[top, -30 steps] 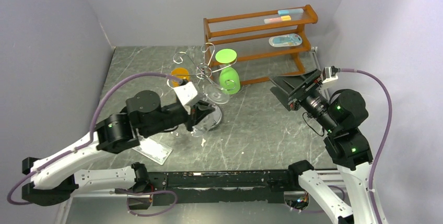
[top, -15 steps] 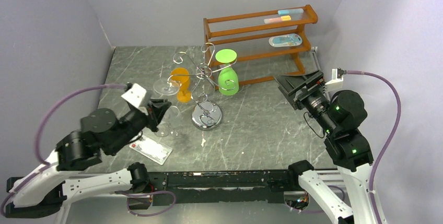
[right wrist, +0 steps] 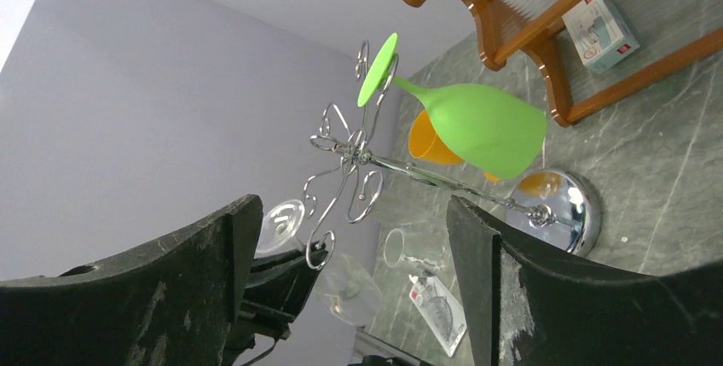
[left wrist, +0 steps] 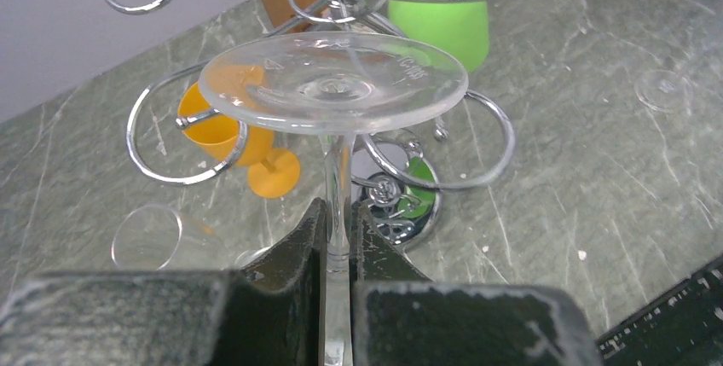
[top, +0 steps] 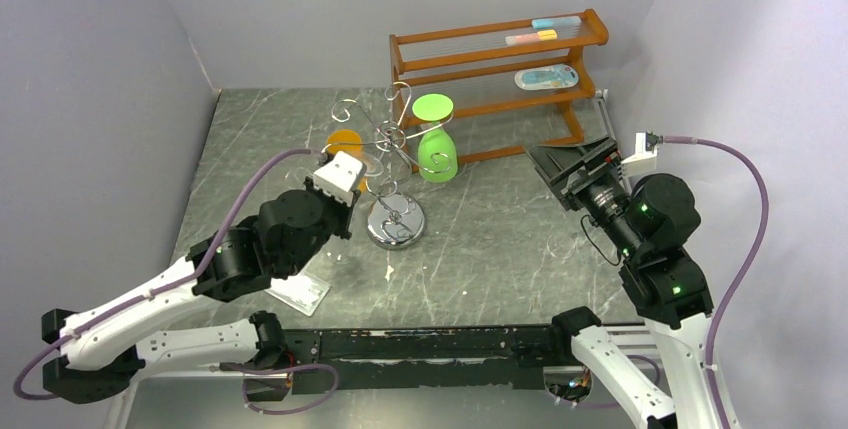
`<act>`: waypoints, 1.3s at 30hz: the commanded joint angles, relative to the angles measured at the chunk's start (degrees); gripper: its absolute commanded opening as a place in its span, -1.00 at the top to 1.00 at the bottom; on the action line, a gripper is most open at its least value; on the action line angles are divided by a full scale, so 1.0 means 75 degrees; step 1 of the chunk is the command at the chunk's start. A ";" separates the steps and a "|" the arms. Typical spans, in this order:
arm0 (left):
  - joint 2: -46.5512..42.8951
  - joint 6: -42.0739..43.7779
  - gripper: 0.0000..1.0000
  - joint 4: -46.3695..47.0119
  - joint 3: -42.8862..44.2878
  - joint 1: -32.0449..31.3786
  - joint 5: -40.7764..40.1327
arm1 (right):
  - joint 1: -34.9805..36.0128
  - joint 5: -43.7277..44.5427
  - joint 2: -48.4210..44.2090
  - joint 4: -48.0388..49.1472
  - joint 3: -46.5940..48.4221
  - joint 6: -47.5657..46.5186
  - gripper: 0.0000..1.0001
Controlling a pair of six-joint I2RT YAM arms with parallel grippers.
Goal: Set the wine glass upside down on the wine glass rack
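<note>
My left gripper [left wrist: 338, 229] is shut on the stem of a clear wine glass [left wrist: 334, 83], held upside down with its round foot uppermost. The foot sits just in front of a curled arm of the chrome wine glass rack [left wrist: 477, 110]. From above, the left gripper [top: 340, 204] is at the left side of the rack [top: 392, 139], and its fingers are hidden under the wrist. The right wrist view shows the held glass [right wrist: 284, 221] beside a low spiral of the rack [right wrist: 358, 157]. My right gripper [top: 570, 164] is open, empty, raised at the right.
A green glass [top: 437, 154] hangs upside down on the rack, and an orange glass [top: 345, 144] is at its left arm. Another clear glass [left wrist: 149, 236] stands on the table by a card [top: 297, 291]. A wooden shelf [top: 495, 59] stands behind.
The left arm swung from the rack's base back to the left, then forward again. The glass's foot now sits at the rack's left arm. The right arm barely moved.
</note>
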 commanded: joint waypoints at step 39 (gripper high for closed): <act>-0.0148 -0.0568 0.90 0.4526 -0.2344 0.3727 0.2768 | -0.0033 -0.0042 -0.0288 0.0646 -0.0473 -0.0414 -0.63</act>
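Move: My left hand already holds the clear wine glass upside down by its stem. The rack's hub is about 8 cm ahead and 4 cm right, roughly at hand height; its left hook is some 5 cm ahead and 4 cm left. The green glass hangs about 9 cm ahead and 11 cm right; the orange glass stands 17 cm ahead, 2 cm left and far below. From my right hand the hub is about 8 cm ahead, 22 cm left and 8 cm lower. Keeping my left fingers shut on the stem, I carry the inverted glass forward about 8 cm in among the curls on the rack's left side, quickly for the first 5 cm, then easing on while sinking about 3 cm. My wrist rolls some 15 degrees, left side down, and the glass comes against the rack's wire as it goes in. ##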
